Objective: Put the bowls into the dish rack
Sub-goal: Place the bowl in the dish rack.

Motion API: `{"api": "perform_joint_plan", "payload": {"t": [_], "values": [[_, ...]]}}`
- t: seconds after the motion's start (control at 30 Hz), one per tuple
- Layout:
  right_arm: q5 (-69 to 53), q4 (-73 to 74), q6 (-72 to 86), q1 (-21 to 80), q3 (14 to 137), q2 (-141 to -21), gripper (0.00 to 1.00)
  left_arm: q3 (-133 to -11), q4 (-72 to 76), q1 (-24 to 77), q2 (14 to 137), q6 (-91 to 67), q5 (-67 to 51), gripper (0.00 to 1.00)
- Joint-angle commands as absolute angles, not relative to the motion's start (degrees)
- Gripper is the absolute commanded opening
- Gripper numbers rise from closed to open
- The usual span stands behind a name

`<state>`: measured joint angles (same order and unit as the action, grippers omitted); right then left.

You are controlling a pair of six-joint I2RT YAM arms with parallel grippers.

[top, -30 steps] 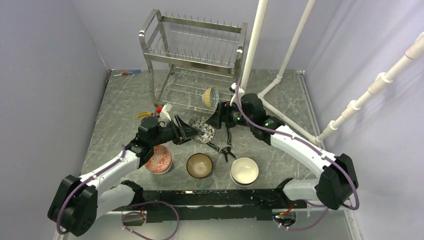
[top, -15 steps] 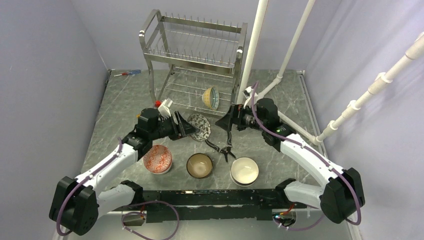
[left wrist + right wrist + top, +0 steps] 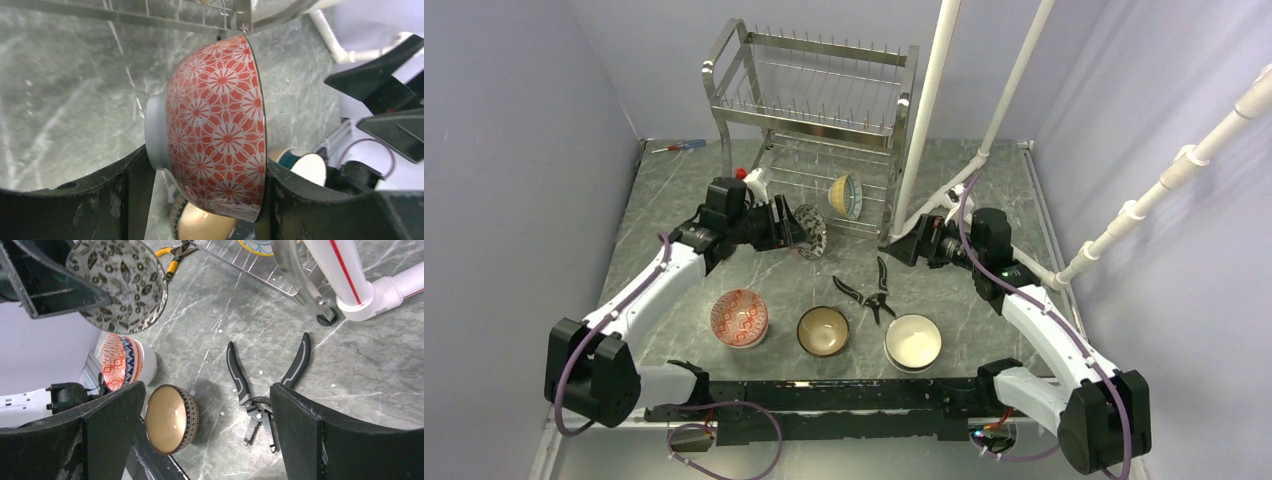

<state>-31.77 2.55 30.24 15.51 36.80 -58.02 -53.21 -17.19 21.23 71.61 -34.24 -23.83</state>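
Observation:
My left gripper [image 3: 792, 226] is shut on a bowl [image 3: 812, 232] that stands on edge, red-flowered outside [image 3: 220, 125] and leaf-patterned inside [image 3: 125, 285]. It hangs just in front of the dish rack's [image 3: 814, 110] lower tier. A yellow bowl with a light blue inside stands on edge in that tier. My right gripper [image 3: 902, 249] is open and empty, to the right of the rack's front leg. On the table near the arms' bases sit a red-patterned bowl [image 3: 739, 317], a tan bowl [image 3: 823, 331] and a white bowl [image 3: 913, 341].
Black pliers [image 3: 869, 293] lie open between the grippers and the near bowls. White pipes [image 3: 934, 90] rise right of the rack, with a foot joint [image 3: 380, 295] by the rack's leg. A screwdriver [image 3: 679, 147] lies at the far left. Yellow-handled pliers [image 3: 172, 260] lie beside the rack.
My left gripper has carried its bowl away towards the rack's lower tier. My right gripper has drawn back to the right from the yellow bowl in the rack and opened wider.

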Motion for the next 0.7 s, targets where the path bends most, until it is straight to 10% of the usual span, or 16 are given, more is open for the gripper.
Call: {"api": "perform_joint_plan", "payload": {"t": [0.0,0.67], "values": [[-33.3,1.8,30.1,15.1,36.7,-56.1,1.00,-59.9,-19.3,21.0,73.8,-26.4,-18.8,0.48],[-34.4,3.9,29.1,15.1,36.2,-55.5,1.00,-60.6,3.4,19.3,84.5,-27.8,-12.9,0.43]]}}
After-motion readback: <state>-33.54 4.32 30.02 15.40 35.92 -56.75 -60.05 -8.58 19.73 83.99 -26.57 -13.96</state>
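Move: The left hand already holds the leaf-patterned bowl on edge. The free slot on the dish rack's lower shelf lies about 12 cm ahead, 2 cm right and 8 cm lower. The yellow bowl on that shelf stands some 12 cm ahead and 10 cm right, about 7 cm down; the black shears lie on the table 7 cm back and 15 cm right. From the right hand, the slot is roughly 14 cm ahead, 20 cm left and 8 cm lower. Keeping its pinch across the bowl from foot to rim, the left hand carries the bowl forward about 8 cm towards the lower shelf, left of the yellow bowl. It dips nearly 3 cm on the way, then climbs back about half of that, while the wrist rolls its left side up some 10 degrees and the fingers tilt up slightly. ##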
